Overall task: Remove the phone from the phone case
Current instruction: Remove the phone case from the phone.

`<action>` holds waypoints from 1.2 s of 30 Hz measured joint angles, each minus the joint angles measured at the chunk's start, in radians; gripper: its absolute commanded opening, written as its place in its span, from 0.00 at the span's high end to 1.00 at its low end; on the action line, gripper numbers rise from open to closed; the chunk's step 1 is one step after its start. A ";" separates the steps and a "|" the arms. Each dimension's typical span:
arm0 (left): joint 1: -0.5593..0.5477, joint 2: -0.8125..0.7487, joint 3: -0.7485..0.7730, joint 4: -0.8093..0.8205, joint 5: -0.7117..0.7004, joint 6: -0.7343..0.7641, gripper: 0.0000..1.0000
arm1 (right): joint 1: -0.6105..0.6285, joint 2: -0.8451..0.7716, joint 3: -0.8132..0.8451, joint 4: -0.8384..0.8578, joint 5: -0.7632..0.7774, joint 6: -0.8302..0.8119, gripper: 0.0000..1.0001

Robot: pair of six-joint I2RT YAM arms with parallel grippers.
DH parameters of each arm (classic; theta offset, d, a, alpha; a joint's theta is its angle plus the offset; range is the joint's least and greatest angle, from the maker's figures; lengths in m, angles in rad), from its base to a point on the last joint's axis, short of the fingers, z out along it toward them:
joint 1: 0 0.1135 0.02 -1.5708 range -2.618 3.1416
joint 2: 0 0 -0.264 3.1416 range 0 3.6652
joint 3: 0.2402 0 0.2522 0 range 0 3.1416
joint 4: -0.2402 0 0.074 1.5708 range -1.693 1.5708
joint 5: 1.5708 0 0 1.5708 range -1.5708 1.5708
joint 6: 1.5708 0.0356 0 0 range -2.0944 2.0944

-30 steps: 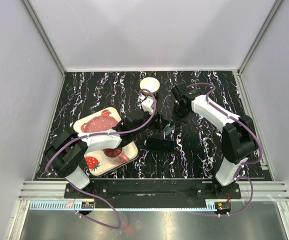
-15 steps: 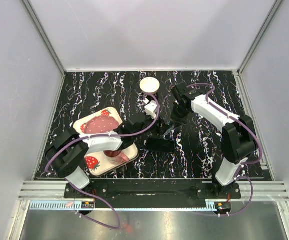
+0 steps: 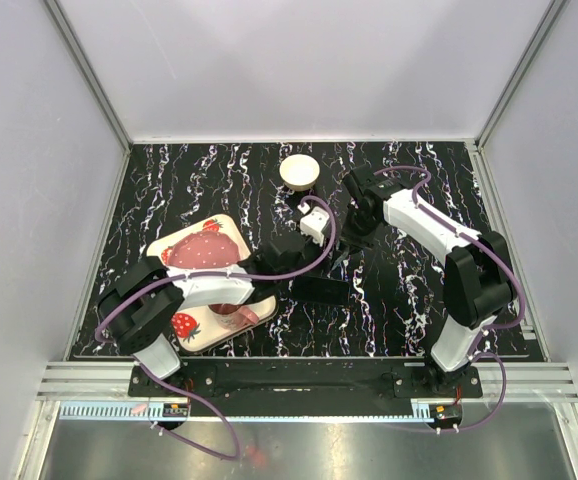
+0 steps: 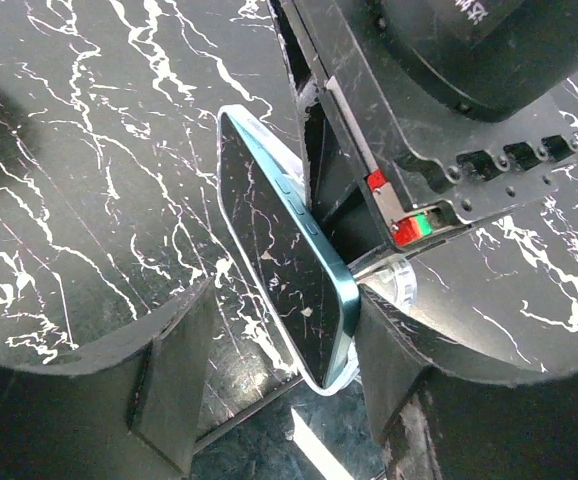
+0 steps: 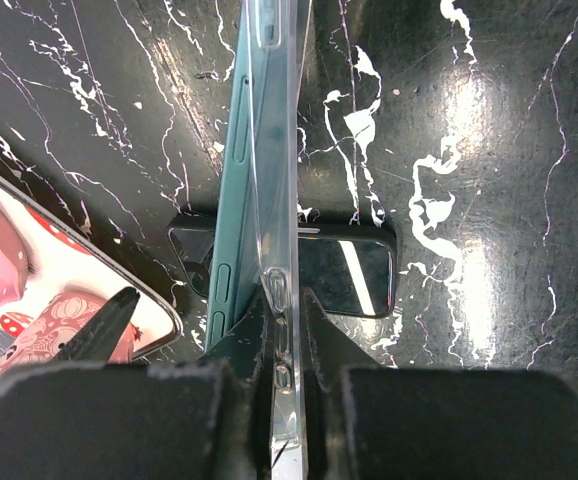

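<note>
The teal phone stands on edge above the table, partly out of its clear phone case. My right gripper is shut on the case's side wall, and the phone leans away to the left of the case. My left gripper is open around the phone's lower end. Its right finger is against the phone and case edge. Its left finger stands clear of the screen. In the top view both grippers meet at mid-table, the left gripper beside the right gripper.
A second black phone lies flat on the table just below the grippers. A strawberry-print tray carrying a red item sits under the left arm. A round cream dish stands at the back.
My left gripper has moved right, up to the phone, and its jaws have narrowed around it. The right gripper has held still with the case.
</note>
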 measured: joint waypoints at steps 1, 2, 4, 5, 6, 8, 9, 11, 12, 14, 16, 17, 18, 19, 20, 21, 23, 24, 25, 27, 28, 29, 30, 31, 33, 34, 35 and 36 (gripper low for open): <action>-0.007 0.002 0.001 0.002 -0.016 0.003 0.42 | 0.000 0.000 0.000 -0.001 0.001 0.000 1.00; -0.013 0.003 0.002 0.003 -0.035 0.008 0.43 | -0.001 0.000 0.000 -0.001 0.000 0.000 1.00; -0.019 0.005 0.005 0.004 -0.058 0.013 0.47 | -0.003 -0.002 0.001 0.000 0.000 0.000 1.00; -0.021 0.007 0.006 0.008 -0.066 0.015 0.50 | -0.005 -0.003 0.002 0.002 0.001 0.000 1.00; -0.024 0.008 0.006 0.014 -0.072 0.016 0.64 | -0.007 -0.006 0.002 0.002 0.000 0.002 1.00; -0.030 0.009 0.010 0.023 -0.072 0.018 0.77 | -0.011 -0.011 0.002 0.010 0.000 0.010 1.00; -0.034 0.010 0.014 0.025 -0.073 0.018 0.92 | -0.013 -0.015 0.003 0.018 -0.002 0.011 1.00; -0.042 0.010 0.023 0.028 -0.076 0.025 1.00 | -0.017 -0.025 0.002 0.029 0.000 0.010 1.00; -0.042 0.011 0.031 0.025 -0.089 0.030 1.00 | -0.021 -0.032 0.001 0.027 0.000 0.014 1.00; -0.039 0.016 0.048 0.017 -0.092 0.026 1.00 | -0.035 -0.054 -0.017 0.040 -0.001 0.019 1.00; -0.041 0.022 0.066 0.008 -0.091 0.022 1.00 | -0.049 -0.086 -0.053 0.068 -0.009 0.014 1.00; -0.042 0.023 0.071 0.001 -0.089 0.017 1.00 | -0.055 -0.101 -0.071 0.080 -0.013 0.011 1.00; -0.043 0.024 0.077 -0.006 -0.085 0.014 1.00 | -0.060 -0.119 -0.095 0.098 -0.014 0.002 1.00; -0.045 0.024 0.082 -0.019 -0.080 0.010 1.00 | -0.061 -0.135 -0.117 0.114 -0.015 -0.006 1.00; -0.045 0.024 0.086 -0.029 -0.073 0.003 1.00 | -0.062 -0.153 -0.141 0.130 -0.010 -0.016 1.00; -0.045 0.024 0.089 -0.040 -0.065 -0.005 1.00 | -0.062 -0.170 -0.167 0.149 -0.006 -0.029 1.00; -0.045 0.024 0.093 -0.058 -0.049 -0.018 1.00 | -0.061 -0.203 -0.214 0.175 0.003 -0.055 1.00; -0.038 0.022 0.093 -0.082 -0.059 -0.013 1.00 | -0.061 -0.216 -0.230 0.162 0.035 -0.078 1.00; -0.024 0.020 0.093 -0.100 -0.053 -0.016 1.00 | -0.068 -0.234 -0.259 0.153 0.060 -0.105 1.00; 0.010 0.018 0.093 -0.123 -0.037 -0.034 1.00 | -0.083 -0.251 -0.303 0.133 0.095 -0.140 1.00; 0.026 0.018 0.095 -0.138 -0.043 -0.035 1.00 | -0.085 -0.256 -0.319 0.124 0.108 -0.153 1.00; 0.043 0.018 0.095 -0.161 -0.044 -0.040 1.00 | -0.085 -0.258 -0.328 0.116 0.121 -0.162 1.00; 0.066 0.018 0.095 -0.182 -0.038 -0.051 1.00 | -0.085 -0.259 -0.335 0.115 0.126 -0.168 1.00; 0.082 0.018 0.095 -0.198 -0.035 -0.058 1.00 | -0.084 -0.261 -0.339 0.115 0.134 -0.172 1.00; 0.100 0.010 0.100 -0.212 -0.030 -0.069 1.00 | -0.084 -0.266 -0.341 0.117 0.151 -0.177 1.00; 0.103 0.002 0.102 -0.224 -0.026 -0.076 1.00 | -0.084 -0.270 -0.341 0.120 0.158 -0.178 1.00; 0.104 -0.006 0.102 -0.232 -0.021 -0.082 1.00 | -0.084 -0.274 -0.341 0.125 0.166 -0.179 1.00; 0.104 -0.014 0.102 -0.238 -0.013 -0.087 1.00 | -0.084 -0.277 -0.341 0.130 0.171 -0.179 1.00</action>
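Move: The teal phone, its one long edge already tilted out of the clear case, stands on edge with its near end between your open left fingers; its middle is about 4 cm ahead, 2 cm right. Your right fingers hold the case, its middle some 3 cm ahead and 1 cm left, the phone's middle 3 cm ahead and 2 cm left. From the left hand, the black phone on the table lies 5 cm back, 1 cm left, 12 cm below; the bowl 23 cm ahead, 7 cm left, 11 cm below. Shut the left gripper on the near end of the teal phone and lift both hands about 2 cm together, the right still clamping the clear case. Then pull them apart: the left some 5 cm to the left and 3 cm forward, sinking slightly, while the right draws the case quickly right by about 7 cm, also back and down, tilting some 10 degrees. ##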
